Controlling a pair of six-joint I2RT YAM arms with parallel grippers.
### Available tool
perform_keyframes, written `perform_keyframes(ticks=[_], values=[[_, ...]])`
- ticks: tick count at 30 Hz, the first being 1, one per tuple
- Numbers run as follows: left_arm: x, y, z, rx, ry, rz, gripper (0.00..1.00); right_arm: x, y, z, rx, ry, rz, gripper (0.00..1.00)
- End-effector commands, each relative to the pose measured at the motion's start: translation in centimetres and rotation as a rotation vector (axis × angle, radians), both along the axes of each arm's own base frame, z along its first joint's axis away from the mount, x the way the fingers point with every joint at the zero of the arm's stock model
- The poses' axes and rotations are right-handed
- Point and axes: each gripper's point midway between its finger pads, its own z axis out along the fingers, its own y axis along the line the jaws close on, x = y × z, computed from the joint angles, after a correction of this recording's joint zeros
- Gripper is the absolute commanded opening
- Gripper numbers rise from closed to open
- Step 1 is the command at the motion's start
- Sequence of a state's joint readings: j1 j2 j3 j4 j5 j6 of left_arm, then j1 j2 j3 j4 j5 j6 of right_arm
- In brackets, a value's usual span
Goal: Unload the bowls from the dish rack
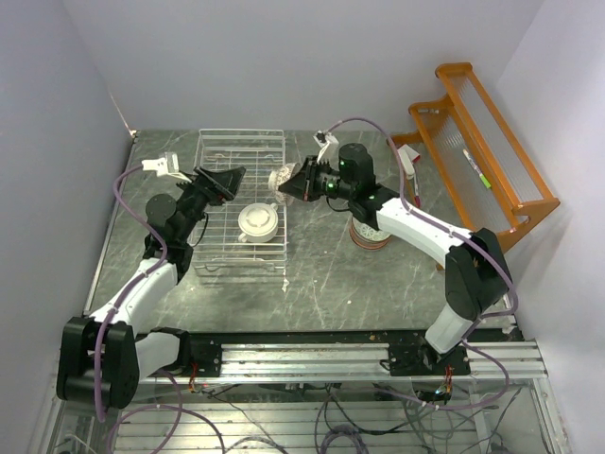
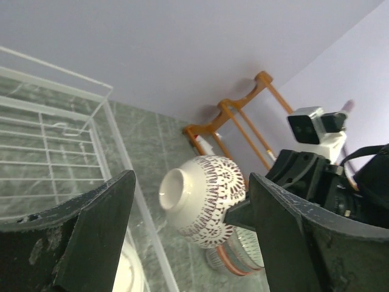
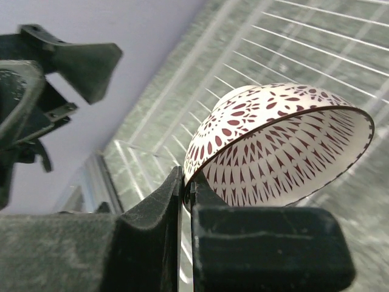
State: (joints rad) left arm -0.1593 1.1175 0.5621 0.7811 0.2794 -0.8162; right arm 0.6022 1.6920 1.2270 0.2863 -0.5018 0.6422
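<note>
My right gripper (image 1: 293,183) is shut on the rim of a white bowl with a dark red pattern (image 1: 281,179), held on its side in the air by the right edge of the white wire dish rack (image 1: 241,142). In the right wrist view the rim is pinched between the fingers (image 3: 187,190) of the gripper, and the patterned bowl (image 3: 285,143) takes up part of the frame. My left gripper (image 1: 233,178) stands open over the rack, its fingers pointing toward the patterned bowl (image 2: 203,201) without touching it. A cream bowl with a small handle (image 1: 258,222) lies in the rack.
A stack of striped bowls (image 1: 367,233) stands on the table under the right arm, also seen as the stack (image 2: 240,258) below the held bowl. An orange wooden shelf rack (image 1: 482,142) stands at the back right. Walls close in the back and left.
</note>
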Motion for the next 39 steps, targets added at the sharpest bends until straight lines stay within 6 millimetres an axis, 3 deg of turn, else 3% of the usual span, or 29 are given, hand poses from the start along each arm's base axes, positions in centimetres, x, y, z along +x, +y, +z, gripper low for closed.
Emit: perform_keyframes(ticks=[1, 7, 17, 21, 26, 39], values=[[0.5, 0.9, -1.2, 0.09, 0.034, 0.062, 0.85, 1.5, -3.2, 1.5, -0.205, -0.127, -0.122, 0.0], [0.6, 0.7, -2.1, 0.098, 0.053, 0.049, 0.85, 2.3, -7.9, 1.9, -0.438, -0.175, -0.279, 0.0], [0.6, -0.2, -2.6, 0.132, 0.07, -0.002, 0.85, 0.4, -15.8, 0.6, -0.8, -0.123, -0.429, 0.0], [0.6, -0.7, -3.2, 0.136, 0.083, -0.034, 0.85, 0.2, -18.0, 0.2, -0.951, -0.089, -0.444, 0.0], [0.6, -0.9, -3.7, 0.144, 0.094, -0.044, 0.86, -0.5, -19.6, -2.4, -1.12, -0.01, -0.399, 0.0], [0.6, -1.0, -4.2, 0.149, 0.102, -0.052, 0.86, -2.3, -20.6, -6.6, -1.209, 0.054, -0.298, 0.0]])
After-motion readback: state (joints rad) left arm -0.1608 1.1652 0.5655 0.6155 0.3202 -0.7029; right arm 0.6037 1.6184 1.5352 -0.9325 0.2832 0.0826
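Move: The bowl stack I'm carrying this bowl to stands about 20 cm to the right of my right hand, some 4 cm nearer me and roughly 19 cm lower. The lidded bowl sits about 11 cm to that hand's left, 3 cm back, 18 cm down, in the rack, whose middle is some 16 cm left and 7 cm ahead. From my left hand the lidded bowl is about 6 cm right, 4 cm back and 23 cm below; the stack is some 37 cm right and 4 cm back. I keep the patterned bowl's rim pinched in my right hand and swing it right about 20 cm, away from the rack to over the bowl stack, rolling the wrist some 70 degrees so the fingers end up pointing forward and down, then sink about 5 cm. My left hand, empty and open, drops nearly 6 cm towards the lidded bowl, tipping slightly down. ##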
